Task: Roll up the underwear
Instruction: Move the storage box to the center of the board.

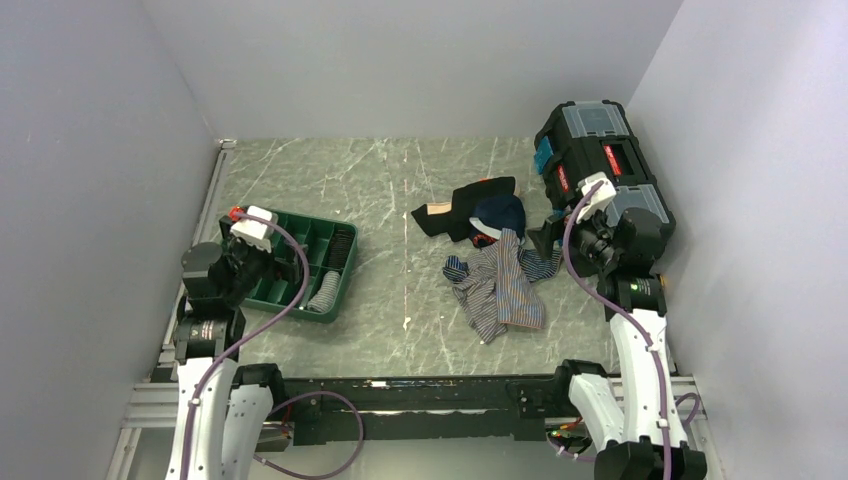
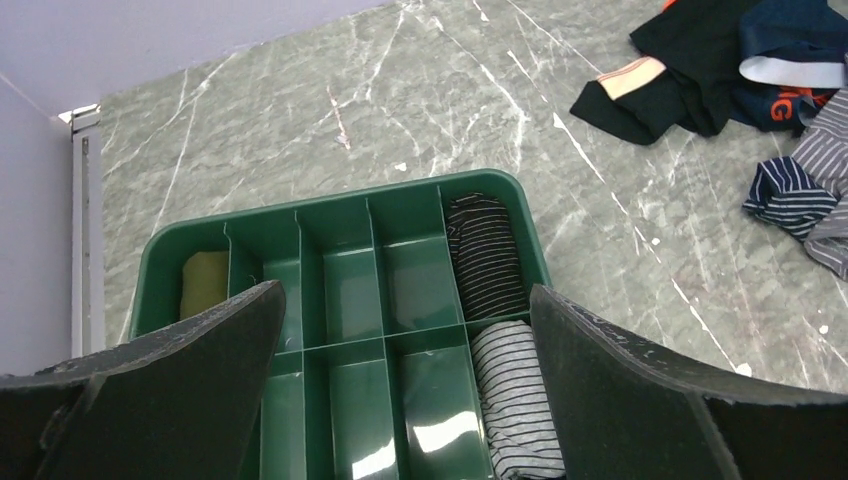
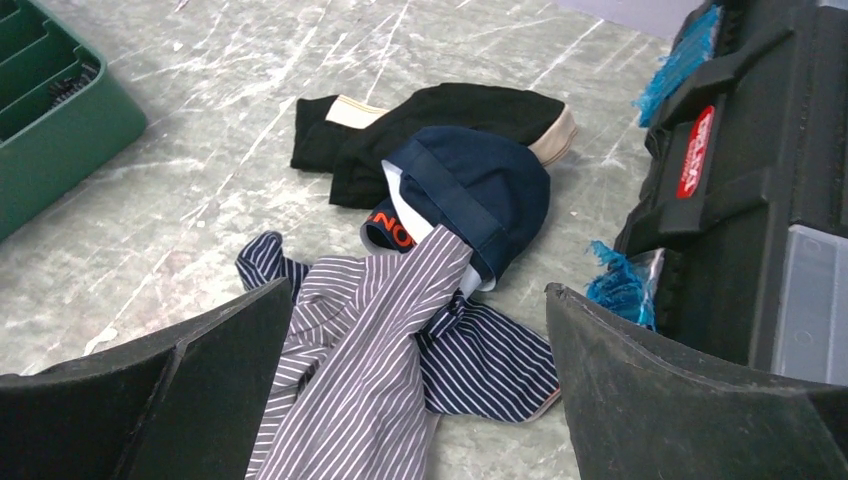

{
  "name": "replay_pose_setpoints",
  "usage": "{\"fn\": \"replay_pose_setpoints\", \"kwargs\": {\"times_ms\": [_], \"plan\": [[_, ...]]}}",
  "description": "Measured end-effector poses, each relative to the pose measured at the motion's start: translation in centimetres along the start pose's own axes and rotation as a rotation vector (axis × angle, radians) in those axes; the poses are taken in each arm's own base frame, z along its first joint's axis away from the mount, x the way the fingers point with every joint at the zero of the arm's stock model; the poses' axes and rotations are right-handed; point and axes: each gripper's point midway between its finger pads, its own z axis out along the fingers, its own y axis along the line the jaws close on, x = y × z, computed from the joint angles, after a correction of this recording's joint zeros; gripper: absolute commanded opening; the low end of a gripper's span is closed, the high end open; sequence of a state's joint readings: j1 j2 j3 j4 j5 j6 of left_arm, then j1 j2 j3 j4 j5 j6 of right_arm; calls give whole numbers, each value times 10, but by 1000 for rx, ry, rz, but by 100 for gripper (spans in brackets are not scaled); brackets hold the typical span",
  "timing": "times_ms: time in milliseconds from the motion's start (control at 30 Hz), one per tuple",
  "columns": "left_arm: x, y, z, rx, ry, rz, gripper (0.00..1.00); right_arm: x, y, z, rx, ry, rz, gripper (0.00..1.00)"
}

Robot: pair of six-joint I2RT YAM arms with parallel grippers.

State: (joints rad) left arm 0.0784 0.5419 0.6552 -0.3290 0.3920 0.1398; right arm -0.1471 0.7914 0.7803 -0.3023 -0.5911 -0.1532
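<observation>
The underwear (image 1: 503, 285), pale grey-and-white pinstriped boxers, lies crumpled on the marble table right of centre. In the right wrist view the underwear (image 3: 365, 360) lies below and between my open fingers, partly covering a navy striped garment (image 3: 495, 365). My right gripper (image 1: 548, 240) (image 3: 418, 290) hovers open just right of the pile, holding nothing. Its grey cloth (image 2: 825, 150) also shows at the left wrist view's right edge. My left gripper (image 1: 262, 268) (image 2: 405, 295) hangs open and holding nothing over the green tray (image 1: 300, 213).
The tray (image 2: 340, 195) holds a dark striped roll (image 2: 487, 250), a light striped roll (image 2: 515, 390) and a yellow item (image 2: 203, 285). A black garment (image 1: 465, 210) and a navy garment (image 1: 498, 212) lie behind the underwear. A black toolbox (image 1: 600, 160) stands at the right wall.
</observation>
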Motion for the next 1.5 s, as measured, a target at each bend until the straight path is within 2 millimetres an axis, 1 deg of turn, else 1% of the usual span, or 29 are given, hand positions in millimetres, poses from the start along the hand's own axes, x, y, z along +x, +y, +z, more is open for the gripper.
{"fn": "replay_pose_setpoints", "kwargs": {"times_ms": [100,233,367,433,533,633,733,767,833,933,1033,1200,1333,1400,1500], "plan": [[-1,-4,-2,32,20,23,99,3,6,5,-42,17,-6,100],[-4,-13,0,83,51,69,99,10,17,20,-107,62,-4,100],[8,-30,8,158,105,96,99,19,22,23,-128,89,-5,100],[15,-33,14,173,137,97,99,20,23,21,-129,85,-14,100],[30,-27,26,154,200,85,93,19,26,16,-133,73,-28,100],[58,-14,42,108,319,70,91,18,28,15,-138,65,-37,100],[88,-3,50,64,441,66,88,20,28,15,-139,69,-38,100],[95,0,51,51,470,68,86,20,28,15,-140,72,-37,100],[105,7,52,26,511,86,83,21,28,15,-142,73,-35,100],[111,14,56,1,552,99,79,21,29,15,-147,72,-35,100],[114,21,66,-11,590,105,73,21,29,16,-148,74,-34,100],[122,30,87,-4,652,93,58,23,29,17,-149,79,-30,100],[137,31,104,25,725,60,51,24,29,17,-150,83,-29,100],[149,28,109,42,769,36,44,24,29,17,-150,83,-31,100],[163,25,114,59,834,-2,26,25,28,17,-150,87,-30,100]]}}
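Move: The storage box sits below the left gripper: its middle is about 4 cm ahead, 3 cm left and 20 cm down. The divider to straddle, in its far row just right of centre, lies some 10 cm ahead, 1 cm left and 19 cm down. The dark striped roll is roughly 9 cm ahead and 6 cm right, the grey striped roll 1 cm back and 4 cm right. From the right gripper, the box's middle is level, about 50 cm left. Swing the left gripper about 3 cm right, then bring it down some 18 cm and forward 9 cm into the box's far row, easing back left on the way. Tip the fingers about 45 degrees further down and close them to under half open, one either side of the divider. Shift the open, empty right gripper about 3 cm left and 3 cm down. ##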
